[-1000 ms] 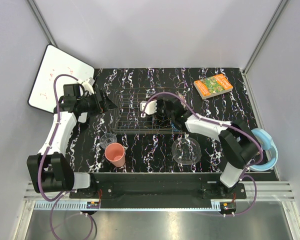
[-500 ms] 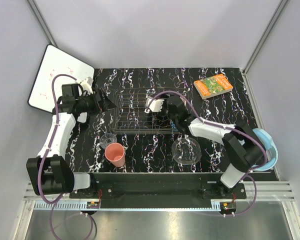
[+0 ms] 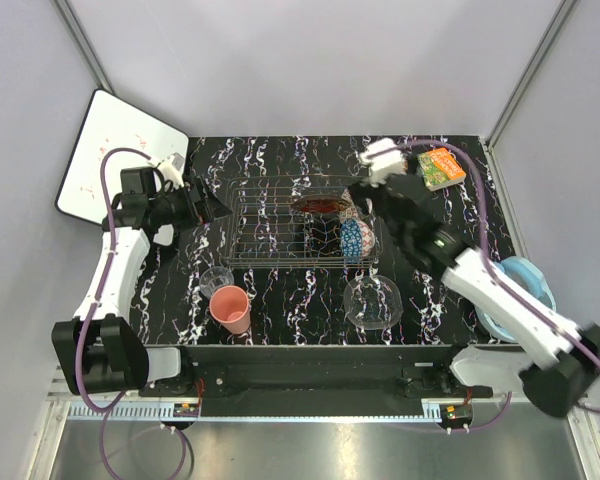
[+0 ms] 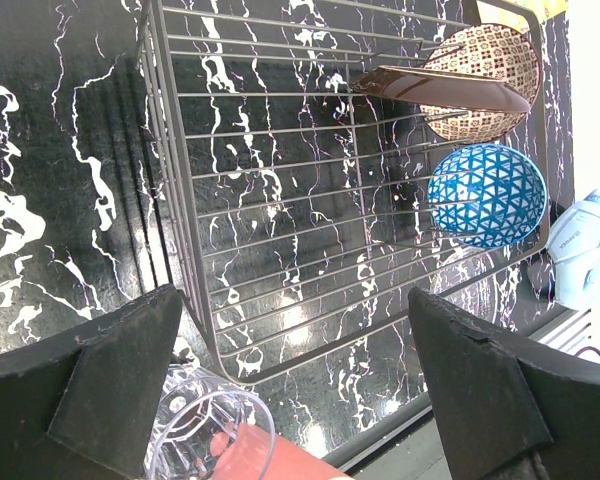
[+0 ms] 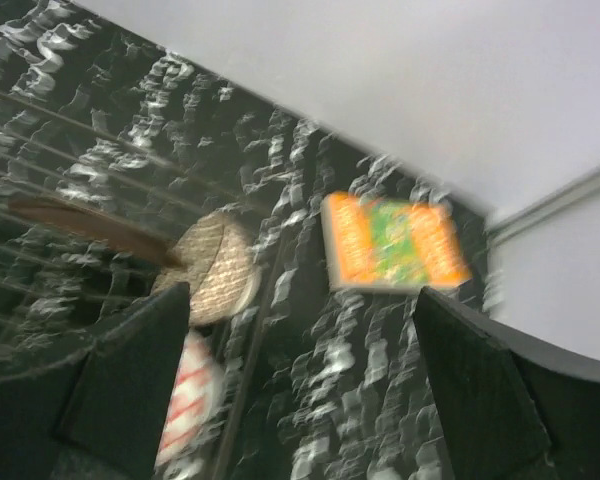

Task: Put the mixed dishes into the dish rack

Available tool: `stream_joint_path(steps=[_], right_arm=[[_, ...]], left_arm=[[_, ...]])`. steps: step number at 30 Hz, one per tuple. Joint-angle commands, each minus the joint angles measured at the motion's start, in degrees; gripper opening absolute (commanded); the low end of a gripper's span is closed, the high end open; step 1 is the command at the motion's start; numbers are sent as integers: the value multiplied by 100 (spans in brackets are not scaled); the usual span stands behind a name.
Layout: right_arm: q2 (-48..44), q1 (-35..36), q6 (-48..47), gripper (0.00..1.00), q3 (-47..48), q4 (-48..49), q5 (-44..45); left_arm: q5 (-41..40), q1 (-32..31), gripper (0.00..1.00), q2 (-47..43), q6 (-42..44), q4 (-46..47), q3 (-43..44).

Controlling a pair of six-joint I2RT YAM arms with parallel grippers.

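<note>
The dish rack [image 3: 270, 225] stands mid-table. In its right end sit the red flower-rimmed dish [image 3: 320, 205], the tan-red bowl [image 3: 348, 212] and the blue bowl [image 3: 355, 238]. On the table nearer the arms are the clear glass plate [image 3: 372, 302], the pink cup [image 3: 230, 308] and the small clear glass [image 3: 217, 280]. My left gripper [image 3: 220, 208] hovers open at the rack's left end [image 4: 165, 180], empty [image 4: 292, 300]. My right gripper [image 3: 375, 190] is raised beside the rack's right end, open and empty [image 5: 300, 300], with the tan-red bowl [image 5: 215, 265] below it to the left.
An orange-green book [image 3: 442, 168] lies at the back right, partly under the right arm. A light blue round thing [image 3: 525, 280] sits at the right edge. A white board [image 3: 115, 150] leans at the back left. Walls enclose three sides.
My right gripper has opened and pulled out of the rack, up and to the right; the bowls and dish now show in the rack. The left arm has barely moved.
</note>
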Motion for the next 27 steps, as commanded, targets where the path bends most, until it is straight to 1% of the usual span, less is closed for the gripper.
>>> stream_joint_path(steps=[1, 2, 3, 4, 5, 6, 8, 9, 11, 12, 15, 18, 22, 27], right_arm=[[-1510, -431, 3579, 100, -711, -1569, -1166], [-1712, -528, 4063, 100, -1035, -1691, -1205], [-2001, -669, 4929, 100, -1195, -2006, -1197], [-2126, -853, 5251, 100, -1327, -2166, -1258], [-2258, -889, 5637, 100, -1633, -2350, -1111], [-2537, -907, 6285, 100, -1845, -2543, -1031], [-2768, -925, 6885, 100, -2388, -2641, -1206], [-2882, -916, 7585, 100, -2557, -2833, -1249], [-2944, -934, 8187, 100, -3047, -2958, -1390], [-2997, -934, 8703, 99, -3225, -2967, -1486], [-3050, -934, 9548, 99, -3779, -2976, -1829], [-3181, -925, 9981, 99, -4114, -3063, -2005], [-3296, -934, 10132, 99, -4325, -3117, -1900], [-3051, -934, 10430, 98, -4466, -3099, -1865]], left_arm=[[40, 35, 99, -250, 159, -24, 326], [5, 26, 99, -267, 194, -50, 335], [-13, 35, 99, -311, 212, -85, 344], [-22, 35, 99, -338, 230, -94, 344], [-48, 35, 99, -355, 265, -121, 344], [-57, 35, 99, -408, 274, -138, 344], [-75, 35, 99, -443, 282, -165, 370], [-75, 35, 99, -470, 283, -217, 414], [-101, 35, 99, -496, 309, -296, 467], [-118, 26, 99, -531, 344, -401, 510], [-233, 35, 99, -575, 467, -647, 581], [-373, 26, 99, -680, 625, -788, 572], [-558, 35, 99, -830, 748, -850, 537], [-567, 35, 99, -944, 678, -938, 511]])
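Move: The clear bowl lies about 19 cm back from the right hand, some 2 cm to its left and 29 below. In the rack, the blue bowl is 7 cm back and 5 left of that hand, the red plate 1 cm ahead and 10 left, both over 20 cm below. From the left hand, the clear bowl is about 33 cm right, 16 back and 19 below. Right hand swoops some 26 cm down and 19 back towards the clear bowl, open fingers tipping down; left rises slightly. ##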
